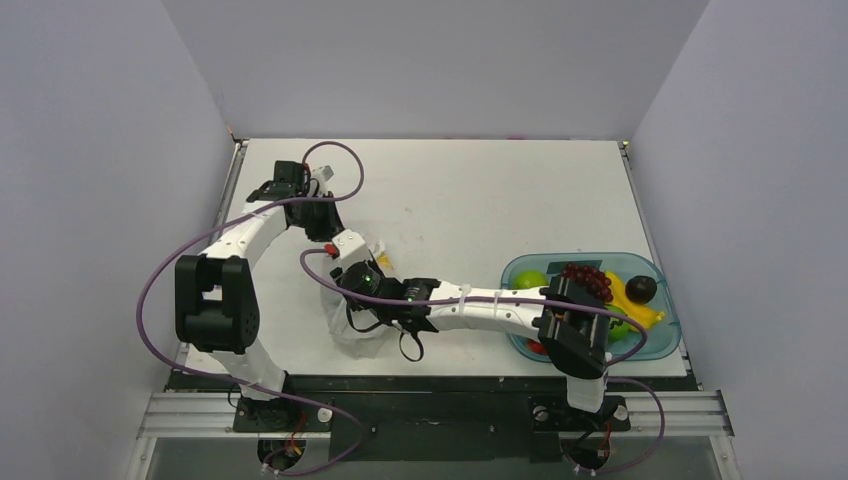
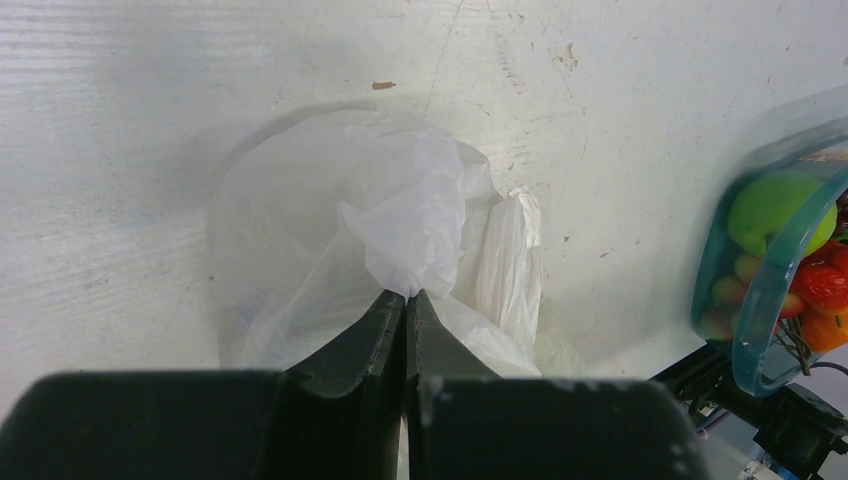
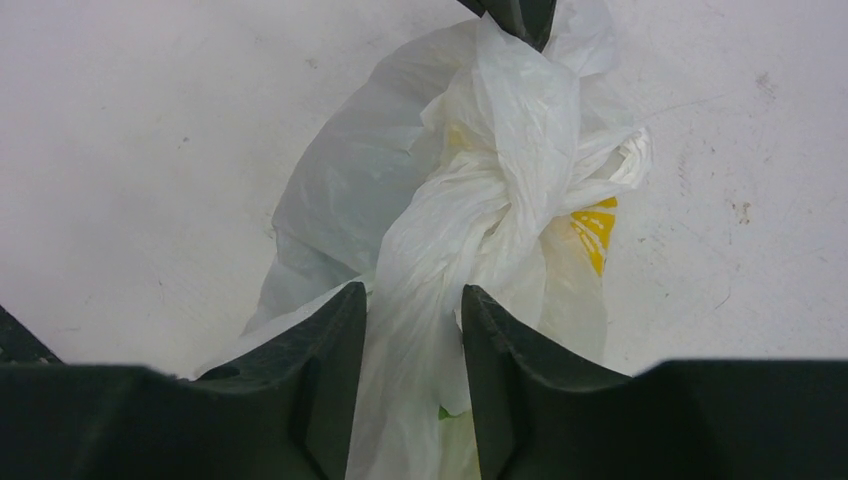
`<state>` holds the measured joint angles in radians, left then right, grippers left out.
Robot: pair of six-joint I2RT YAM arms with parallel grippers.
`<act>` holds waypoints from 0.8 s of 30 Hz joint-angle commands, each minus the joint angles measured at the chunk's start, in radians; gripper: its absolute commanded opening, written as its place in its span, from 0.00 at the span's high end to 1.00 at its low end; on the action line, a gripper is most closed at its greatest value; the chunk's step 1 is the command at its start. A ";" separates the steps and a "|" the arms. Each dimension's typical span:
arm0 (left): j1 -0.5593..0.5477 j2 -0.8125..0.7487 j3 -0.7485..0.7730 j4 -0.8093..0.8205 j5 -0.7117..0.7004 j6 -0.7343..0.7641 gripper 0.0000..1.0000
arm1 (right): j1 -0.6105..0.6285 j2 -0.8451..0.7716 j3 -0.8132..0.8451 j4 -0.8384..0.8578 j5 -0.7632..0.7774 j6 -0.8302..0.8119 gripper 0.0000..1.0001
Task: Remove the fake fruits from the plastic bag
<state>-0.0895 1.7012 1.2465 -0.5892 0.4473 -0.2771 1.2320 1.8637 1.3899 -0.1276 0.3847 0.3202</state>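
Note:
The white plastic bag (image 1: 362, 338) lies crumpled at the table's front left, with a yellow lemon print (image 3: 592, 235). My left gripper (image 1: 362, 250) (image 2: 407, 293) is shut on a pinch of the bag (image 2: 400, 210) and holds it up. My right gripper (image 1: 352, 282) (image 3: 413, 300) has its jaws partly apart astride the bag's twisted neck (image 3: 500, 200), and the film fills the gap. The fake fruits lie in the teal tray (image 1: 655, 268): green apple (image 1: 530, 279), purple grapes (image 1: 588, 280), banana (image 1: 635, 308). The apple (image 2: 775, 205) and red strawberries (image 2: 820, 280) also show in the left wrist view. I see no fruit in the bag.
The teal see-through tray stands at the front right, partly under my right arm's elbow (image 1: 572, 325). A dark round fruit (image 1: 641, 289) lies in it. The right forearm (image 1: 480, 305) stretches across the front of the table. Grey walls enclose three sides.

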 commanded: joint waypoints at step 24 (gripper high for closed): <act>0.223 -0.097 -0.008 0.092 0.089 -0.065 1.00 | -0.100 -0.377 -0.581 0.157 0.091 0.093 1.00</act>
<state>0.1230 1.6409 1.2327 -0.5800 0.5144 -0.3363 1.1610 1.5532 0.8913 0.0208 0.4416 0.3672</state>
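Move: The plastic bag hangs from the closed left gripper, its middle some 9 cm back, 6 cm to the right and 6 cm below that hand. The open right gripper straddles a fold; from there the bag's middle is about 3 cm back, level sideways and 7 cm down. The yellow print is roughly 4 cm ahead, 5 cm right and 6 cm below; the fruit bin's middle is some 48 cm right, 4 cm back and 10 cm down. Shut the right fingers on the fold of the plastic bag between them, then draw it about 12 cm to the right and some 4 cm down, away from the left gripper. Keep the left fingers closed on their end and, as the right hand pulls, carry it some 7 cm left and slightly up, turning a little counter-clockwise. ##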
